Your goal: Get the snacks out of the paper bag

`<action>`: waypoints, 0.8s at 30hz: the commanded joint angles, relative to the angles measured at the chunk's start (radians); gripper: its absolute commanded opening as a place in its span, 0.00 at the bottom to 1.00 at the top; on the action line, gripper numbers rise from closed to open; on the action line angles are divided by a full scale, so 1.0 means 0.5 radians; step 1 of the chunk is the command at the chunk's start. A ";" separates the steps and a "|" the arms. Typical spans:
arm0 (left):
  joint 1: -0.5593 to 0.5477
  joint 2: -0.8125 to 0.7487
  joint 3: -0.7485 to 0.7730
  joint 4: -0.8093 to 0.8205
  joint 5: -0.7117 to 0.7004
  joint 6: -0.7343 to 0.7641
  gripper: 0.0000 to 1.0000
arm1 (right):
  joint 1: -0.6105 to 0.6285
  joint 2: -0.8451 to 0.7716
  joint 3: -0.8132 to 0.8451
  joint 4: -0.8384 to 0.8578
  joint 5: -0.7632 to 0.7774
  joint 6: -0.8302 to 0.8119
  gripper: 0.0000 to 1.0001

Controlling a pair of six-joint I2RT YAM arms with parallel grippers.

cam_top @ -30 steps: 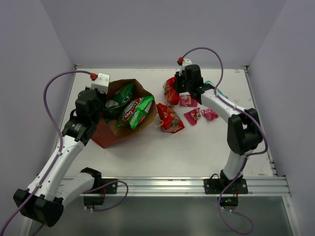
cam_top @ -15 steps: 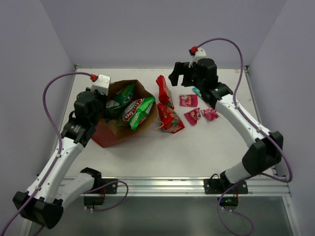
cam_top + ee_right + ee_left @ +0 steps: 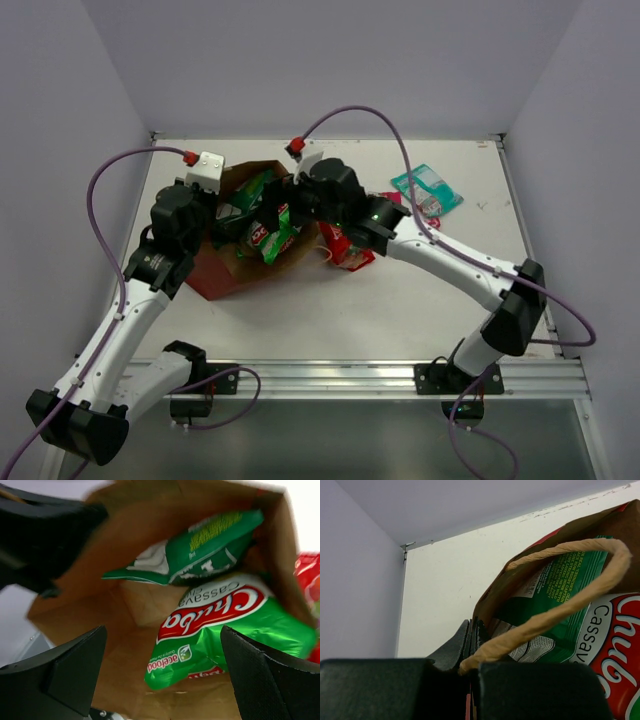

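Observation:
The paper bag point(image 3: 225, 270) stands upright at the table's left, its mouth up. My left gripper point(image 3: 214, 214) is shut on the bag's rim point(image 3: 490, 595), beside the string handle point(image 3: 560, 611). Inside lie a green chip bag with a red logo point(image 3: 220, 630) and a green-and-white packet point(image 3: 200, 550). My right gripper point(image 3: 165, 672) hangs wide open at the bag's mouth point(image 3: 280, 215), over the chip bag point(image 3: 272, 240) and holding nothing. A red packet point(image 3: 348, 248) lies just right of the bag, and a teal packet point(image 3: 427, 188) at the back right.
The right arm point(image 3: 440, 255) stretches across the middle of the table and hides what lies under it. Something small and pink point(image 3: 432, 208) shows by the teal packet. Walls close the table at the back and both sides.
The right gripper opened and let go of a red packet at the back of the table, then swung left to the bag's mouth. The left arm and the bag have not moved.

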 commanded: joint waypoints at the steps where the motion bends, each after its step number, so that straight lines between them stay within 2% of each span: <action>1: 0.009 -0.045 0.053 0.080 0.019 -0.081 0.00 | 0.012 0.116 0.037 0.058 0.073 0.344 0.98; 8: 0.009 -0.051 0.037 0.068 0.101 -0.155 0.00 | 0.013 0.324 0.107 0.307 0.193 0.820 0.98; 13: 0.009 -0.073 0.022 0.064 0.163 -0.170 0.00 | 0.009 0.686 0.471 0.056 0.288 0.958 0.98; 17: 0.006 -0.094 0.025 0.058 0.190 -0.155 0.00 | 0.009 0.883 0.595 -0.031 0.242 1.032 0.97; 20: 0.009 -0.113 0.016 0.058 0.224 -0.146 0.00 | 0.006 0.956 0.607 -0.031 0.212 1.056 0.89; 21: 0.006 -0.119 0.016 0.058 0.230 -0.143 0.00 | 0.003 0.960 0.601 -0.031 0.208 1.059 0.78; 23: 0.009 -0.122 0.010 0.061 0.224 -0.137 0.00 | 0.000 0.929 0.555 0.009 0.178 1.038 0.62; 24: 0.006 -0.122 0.007 0.058 0.215 -0.128 0.00 | -0.006 0.908 0.528 0.067 0.163 1.011 0.45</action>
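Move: The dark green packet in the bag is about 8 cm to the right hand's left, 5 cm farther out and 15 cm below. The Chuba packet is nearly straight below that hand, some 16 cm down; a red packet lies on the table roughly 16 cm right, 3 cm ahead and 26 cm down. From the left hand, still gripping the bag's left rim, the dark green packet is some 7 cm right, 3 cm ahead and 8 cm below. Right hand dips some 13 cm into the bag, left and forward, half closing around the dark green packet. ##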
